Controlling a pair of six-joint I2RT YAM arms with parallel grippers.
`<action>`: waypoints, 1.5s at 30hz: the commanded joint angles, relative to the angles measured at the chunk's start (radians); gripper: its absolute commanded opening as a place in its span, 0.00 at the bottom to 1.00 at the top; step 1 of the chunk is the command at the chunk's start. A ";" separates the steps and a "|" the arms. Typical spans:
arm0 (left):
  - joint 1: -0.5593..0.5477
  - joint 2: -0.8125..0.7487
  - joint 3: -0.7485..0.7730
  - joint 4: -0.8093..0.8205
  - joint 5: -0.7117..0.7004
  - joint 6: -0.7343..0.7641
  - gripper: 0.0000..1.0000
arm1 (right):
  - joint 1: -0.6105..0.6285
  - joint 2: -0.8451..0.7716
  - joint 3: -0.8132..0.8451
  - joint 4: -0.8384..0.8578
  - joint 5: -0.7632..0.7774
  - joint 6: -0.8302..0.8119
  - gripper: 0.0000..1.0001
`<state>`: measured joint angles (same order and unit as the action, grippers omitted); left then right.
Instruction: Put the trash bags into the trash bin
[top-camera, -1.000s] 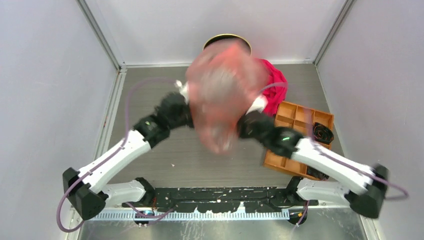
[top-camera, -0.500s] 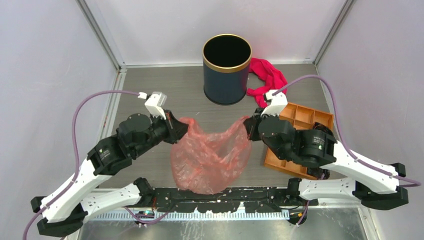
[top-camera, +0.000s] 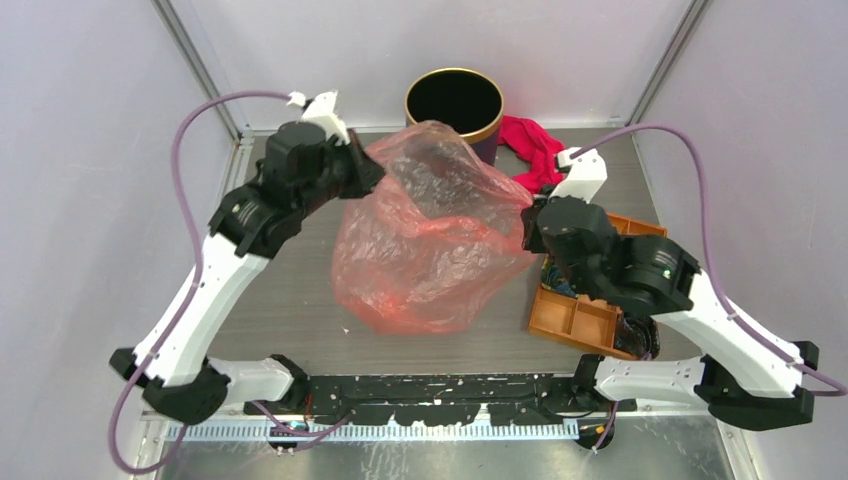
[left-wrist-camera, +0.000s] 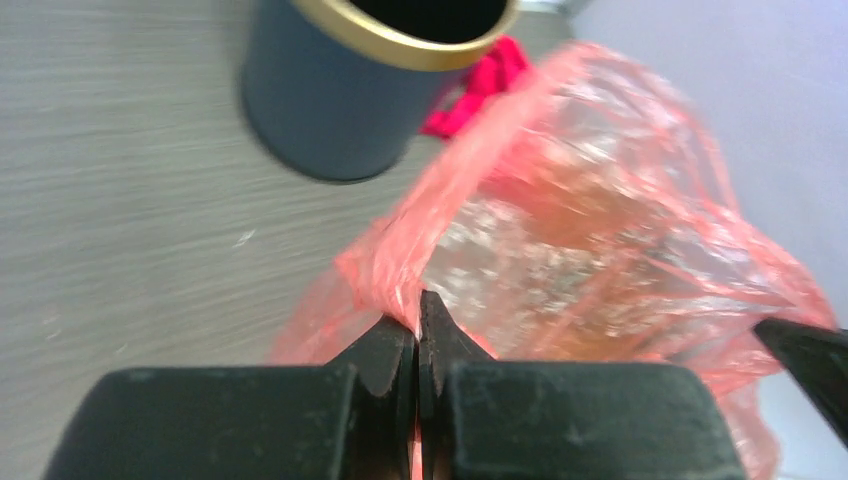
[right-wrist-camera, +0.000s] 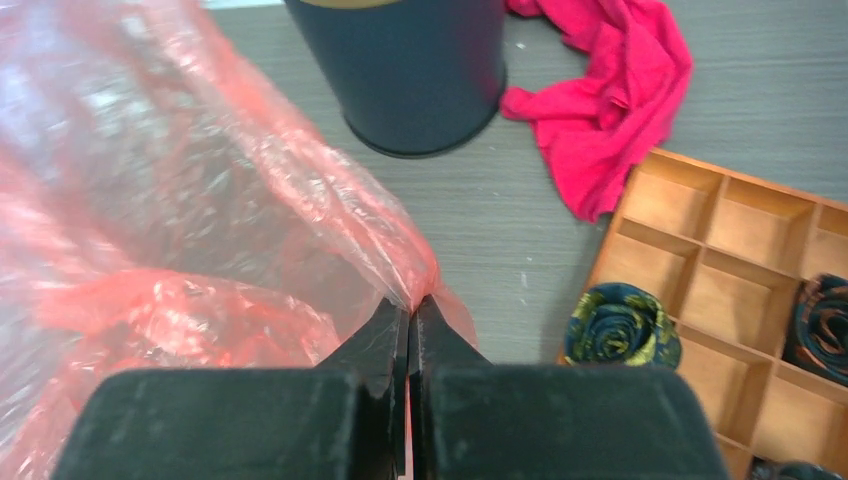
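The translucent red-pink trash bag (top-camera: 430, 235) hangs billowed between my two arms, in front of the navy trash bin (top-camera: 453, 100) with its gold rim. Part of the bag's top overlaps the bin's near side in the top view. My left gripper (top-camera: 370, 170) is shut on the bag's left edge; the film (left-wrist-camera: 560, 230) is pinched at its tips (left-wrist-camera: 417, 310). On the bag's right edge my right gripper (top-camera: 527, 215) is shut too, with film (right-wrist-camera: 200, 220) caught between its fingers (right-wrist-camera: 410, 305). The bin (right-wrist-camera: 410, 70) stands beyond both wrists (left-wrist-camera: 340, 90).
A magenta cloth (top-camera: 535, 150) lies right of the bin (right-wrist-camera: 610, 110). An orange compartment tray (top-camera: 575, 315) sits at the right with dark rolled items in it (right-wrist-camera: 620, 325). Grey walls close in left, right and behind.
Both arms have swung the bag up and back toward the bin; it has ballooned with air. Half a second ago it hung lower, near the table's front edge.
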<state>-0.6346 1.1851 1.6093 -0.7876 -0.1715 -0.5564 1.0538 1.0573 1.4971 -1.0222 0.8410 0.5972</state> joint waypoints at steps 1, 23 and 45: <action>0.002 0.124 0.135 0.086 0.342 -0.017 0.00 | 0.004 -0.009 0.056 0.067 -0.102 -0.064 0.01; 0.002 -0.017 0.126 -0.110 0.260 0.082 0.01 | -0.012 0.166 0.300 0.225 -0.118 -0.505 1.00; 0.036 0.037 0.158 -0.103 -0.042 0.109 0.01 | -0.017 0.055 0.128 0.213 -0.141 -0.242 1.00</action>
<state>-0.6060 1.2552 1.7317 -0.9035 -0.1410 -0.4839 1.0431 1.0973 1.6154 -0.8711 0.6125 0.3393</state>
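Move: The left hand, high over the table, holds one side of the red trash bag; the trash bin's middle lies about 30 cm ahead, 13 cm to its right and 27 cm lower. From the right hand, which pinches the opposite side, the bin is some 36 cm ahead, 10 cm left and 24 cm down. The pink cloth lies about 40 cm ahead, 12 cm right of the right hand, the wooden tray 7 cm ahead, 20 cm right, both about 34 cm below. The right fingers open fully early on and let go of the trash bag's edge; that hand then lifts about 8 cm and swings left, turning nearly 30 degrees counter-clockwise, before easing back halfway so that it waits open close to the bag's free side. The left hand keeps its pinch and sweeps some 7 cm right, turning clockwise, then draws back and up about 5 cm and returns almost to where it began. ##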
